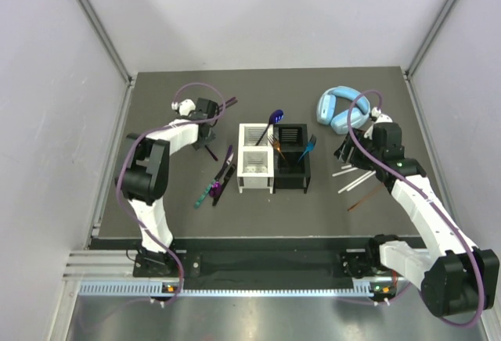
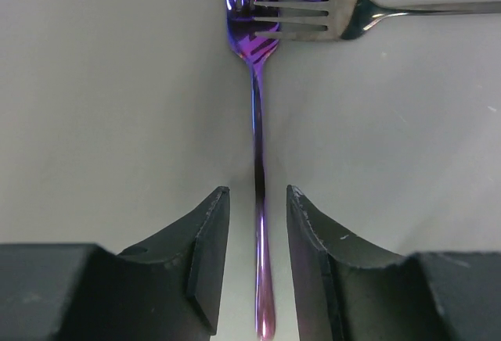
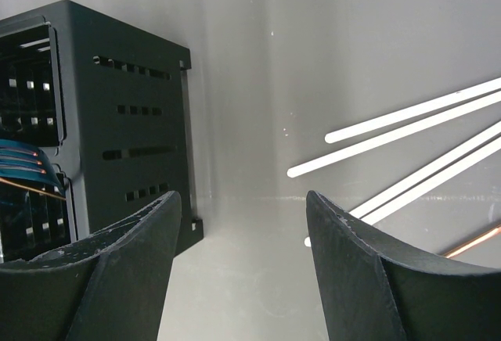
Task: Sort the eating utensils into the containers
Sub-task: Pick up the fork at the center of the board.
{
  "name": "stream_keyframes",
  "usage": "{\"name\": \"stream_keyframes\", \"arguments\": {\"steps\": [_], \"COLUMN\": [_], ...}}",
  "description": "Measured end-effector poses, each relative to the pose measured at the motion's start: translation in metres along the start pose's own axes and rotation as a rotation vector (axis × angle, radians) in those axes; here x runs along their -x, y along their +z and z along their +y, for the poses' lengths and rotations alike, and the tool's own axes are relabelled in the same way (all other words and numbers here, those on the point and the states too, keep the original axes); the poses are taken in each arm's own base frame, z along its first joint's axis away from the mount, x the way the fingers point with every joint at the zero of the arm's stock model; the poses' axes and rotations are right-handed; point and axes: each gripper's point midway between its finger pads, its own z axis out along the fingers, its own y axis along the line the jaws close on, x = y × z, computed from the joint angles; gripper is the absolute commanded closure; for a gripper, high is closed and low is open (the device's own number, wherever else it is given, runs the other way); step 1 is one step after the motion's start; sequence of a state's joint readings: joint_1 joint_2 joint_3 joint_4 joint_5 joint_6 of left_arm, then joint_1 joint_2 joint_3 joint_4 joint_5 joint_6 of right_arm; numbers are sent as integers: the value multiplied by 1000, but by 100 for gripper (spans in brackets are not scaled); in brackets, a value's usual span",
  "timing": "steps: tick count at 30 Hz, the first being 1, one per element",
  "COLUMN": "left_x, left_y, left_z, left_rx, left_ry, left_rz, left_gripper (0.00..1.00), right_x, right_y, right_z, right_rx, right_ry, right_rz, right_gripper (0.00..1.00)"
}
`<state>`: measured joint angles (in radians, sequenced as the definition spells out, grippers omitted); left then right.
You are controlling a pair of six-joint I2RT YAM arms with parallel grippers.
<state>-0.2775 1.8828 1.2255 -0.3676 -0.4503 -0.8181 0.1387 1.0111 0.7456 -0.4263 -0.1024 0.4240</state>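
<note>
In the left wrist view the slim handle of an iridescent purple fork (image 2: 257,122) runs between the fingers of my left gripper (image 2: 257,192). The gripper is open, with a gap on each side of the handle. A second fork (image 2: 337,16) lies across the first one's head. From above, my left gripper (image 1: 210,149) is left of the white container (image 1: 256,177), near the loose forks (image 1: 225,170) and a green-handled knife (image 1: 205,193). My right gripper (image 3: 243,200) hangs open and empty between the black container (image 3: 125,122) and the white sticks (image 3: 407,122).
A purple spoon (image 1: 274,118) stands in the white container and a blue fork (image 1: 309,145) in the black container (image 1: 291,175). Light-blue headphones (image 1: 340,106) lie at the back right. A brown stick (image 1: 365,198) lies next to the white sticks (image 1: 354,175).
</note>
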Motion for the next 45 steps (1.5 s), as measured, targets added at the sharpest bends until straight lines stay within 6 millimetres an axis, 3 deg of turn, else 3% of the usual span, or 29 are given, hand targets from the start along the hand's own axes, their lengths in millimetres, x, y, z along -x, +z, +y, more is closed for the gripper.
{"name": "stream_keyframes", "arguments": {"steps": [3,18,33,36,42,45], "left_x": [-1,22,23,26,28,29], "left_y": [12,13,32,35,36,37], "left_z": [-2,-4,-2,-1,1,0], "left_rx": [14,19,66,72,67,56], "left_ry": [2,-28,-19,-27,-33,-31], "left_rz": [10,-26,6,6,20,31], "left_gripper": [60,60,63,69,100,100], "right_x": [0,-1,-2,-2,-2,-2], "right_y": [0,1,3,3,3,3], "right_z": [0,-1,-1,-1,-1,-1], "right_rx": [0,-3,-5,-5,-5,-5], "right_ry": [-4,-4,-3,-4,-4,-4], "right_rz": [0,7,12,12,12,12], "right_gripper": [34,34,35,34,35,35]}}
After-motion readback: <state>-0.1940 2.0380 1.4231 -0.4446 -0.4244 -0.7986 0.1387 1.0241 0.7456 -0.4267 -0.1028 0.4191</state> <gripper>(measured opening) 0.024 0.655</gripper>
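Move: The purple fork's middle is only about 2 cm ahead of the left hand, 1 cm to its left and 2 cm below, with the tines pointing forward-left. A silver fork lies across those tines, its middle some 11 cm ahead and 3 cm right of the hand; a magenta fork lies just beyond, 13 cm ahead and 3 cm right. The white container stands about 20 cm right and 6 cm back. From the right hand the purple fork is about 13 cm ahead, 52 cm left and 12 cm below. The left fingers close from nearly half open and pinch the purple fork at its neck, just behind the tines. Before that the hand works along the handle towards the tines, about 4.5 cm forward and left, dipping, easing back up slightly, then sinking again to finish about 1 cm lower; the fingers shut only at the end, with hardly any turn of the wrist. ##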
